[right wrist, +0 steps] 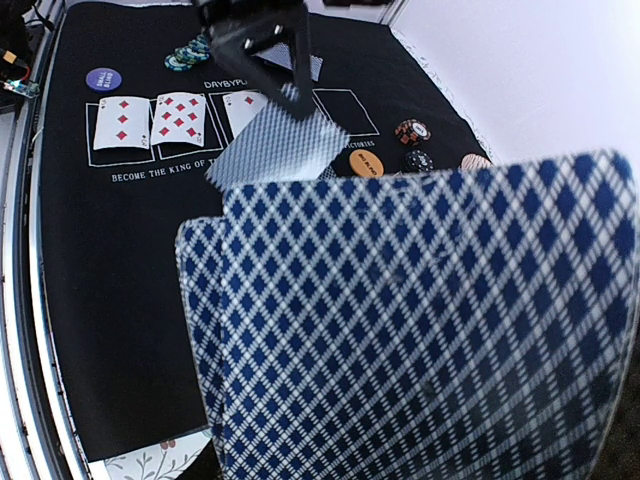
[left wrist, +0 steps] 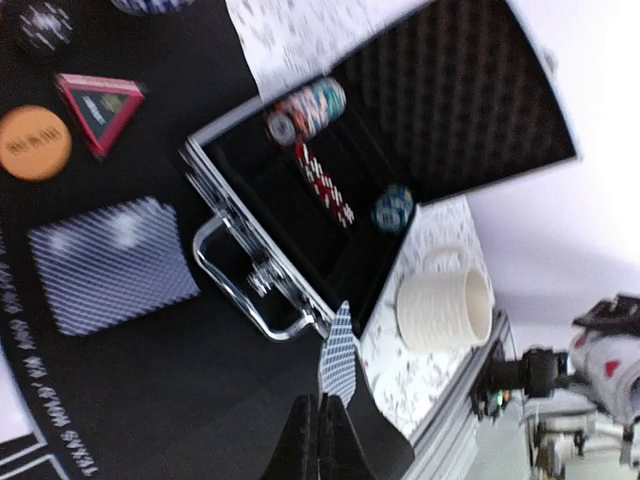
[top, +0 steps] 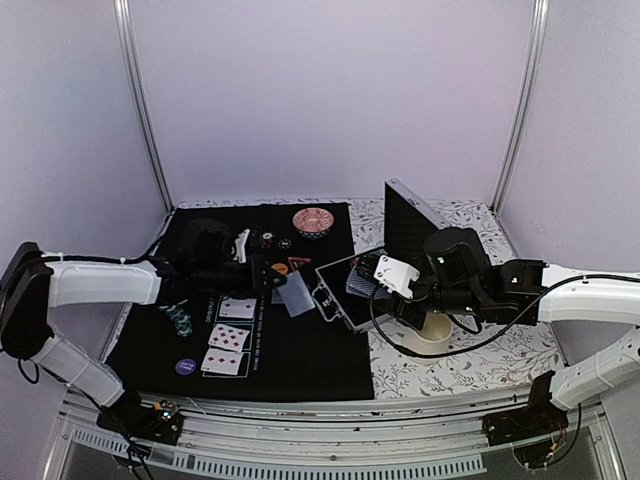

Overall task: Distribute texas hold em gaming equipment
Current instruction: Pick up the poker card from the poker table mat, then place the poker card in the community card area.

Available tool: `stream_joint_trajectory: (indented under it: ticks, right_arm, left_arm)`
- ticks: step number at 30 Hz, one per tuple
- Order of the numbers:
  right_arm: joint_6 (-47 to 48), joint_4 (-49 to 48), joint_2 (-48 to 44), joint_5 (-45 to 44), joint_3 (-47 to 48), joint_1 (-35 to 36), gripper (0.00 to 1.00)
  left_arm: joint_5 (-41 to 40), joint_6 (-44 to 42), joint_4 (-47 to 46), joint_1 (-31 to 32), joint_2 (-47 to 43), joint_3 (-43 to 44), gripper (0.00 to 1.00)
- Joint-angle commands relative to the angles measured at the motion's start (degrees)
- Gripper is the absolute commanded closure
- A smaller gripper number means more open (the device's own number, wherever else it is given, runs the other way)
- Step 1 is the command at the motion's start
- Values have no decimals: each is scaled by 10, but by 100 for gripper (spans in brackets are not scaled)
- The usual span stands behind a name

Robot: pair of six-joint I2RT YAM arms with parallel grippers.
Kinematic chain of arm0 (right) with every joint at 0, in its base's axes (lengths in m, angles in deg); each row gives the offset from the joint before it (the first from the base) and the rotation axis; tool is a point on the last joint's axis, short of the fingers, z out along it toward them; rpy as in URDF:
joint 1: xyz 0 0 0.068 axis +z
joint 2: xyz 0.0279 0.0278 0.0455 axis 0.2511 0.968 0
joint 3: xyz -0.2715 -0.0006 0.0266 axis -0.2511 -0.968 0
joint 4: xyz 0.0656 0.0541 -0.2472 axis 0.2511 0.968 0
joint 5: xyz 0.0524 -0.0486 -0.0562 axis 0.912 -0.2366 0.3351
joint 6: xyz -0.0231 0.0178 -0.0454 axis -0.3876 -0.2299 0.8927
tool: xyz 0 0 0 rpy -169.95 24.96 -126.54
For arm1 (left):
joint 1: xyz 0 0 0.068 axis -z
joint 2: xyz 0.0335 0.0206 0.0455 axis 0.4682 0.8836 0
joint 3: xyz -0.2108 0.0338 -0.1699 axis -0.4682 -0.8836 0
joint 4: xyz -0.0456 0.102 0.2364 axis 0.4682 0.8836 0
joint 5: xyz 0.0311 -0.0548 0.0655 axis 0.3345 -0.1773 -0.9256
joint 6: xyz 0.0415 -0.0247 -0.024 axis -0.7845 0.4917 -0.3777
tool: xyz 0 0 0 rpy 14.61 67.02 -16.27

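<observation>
My left gripper is shut on the lower edge of one blue-backed playing card, which stands upright over the black mat near the case handle. Another card lies face down on the mat to its left. Three face-up diamond cards sit in the mat's printed slots. An orange disc, a red triangle marker and a black chip lie beyond them. My right gripper holds a fanned deck of cards over the case; the deck hides its fingers.
The open metal case holds rows of striped chips. A white cup stands right of it on the floral cloth. A red patterned bowl is at the back. A purple disc and a chip pile lie at the mat's left.
</observation>
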Motion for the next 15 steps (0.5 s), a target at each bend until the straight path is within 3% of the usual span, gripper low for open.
stream_joint_trajectory:
  ticks: [1,7,15]
  right_arm:
    - [-1,-10,-3,6,3,3,59]
    - [-1,-14,-2,9,4,2,59]
    - [-2,-9,-2,7,4,3,59]
  left_arm:
    - [-114,23,-8,-68,-83,-38,100]
    - [-173,97,-99,-193,-91,-119,100]
    - [-201,143,-208,-235,9,-139,100]
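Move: My left hand already pinches the face-down poker card. The next empty box on the mat lies about 16 cm ahead, 14 cm to the left and 12 cm below it. The nearest face-up card is some 9 cm ahead and 14 cm left, the left card pair 19 cm ahead and 25 cm left, the big blind chip 21 cm ahead and 3 cm left. From my right hand that box is roughly 24 cm ahead, 34 cm left, 19 cm down. Keeping the card pinched in shut fingers, I swing my left hand about 19 cm to the left and some 8 cm forward, across the row of face-up cards towards the next empty box. I arc over a low crest, then sink below my starting height, turning the hand roughly 45 degrees counter-clockwise so that the fingers point mostly forward. ##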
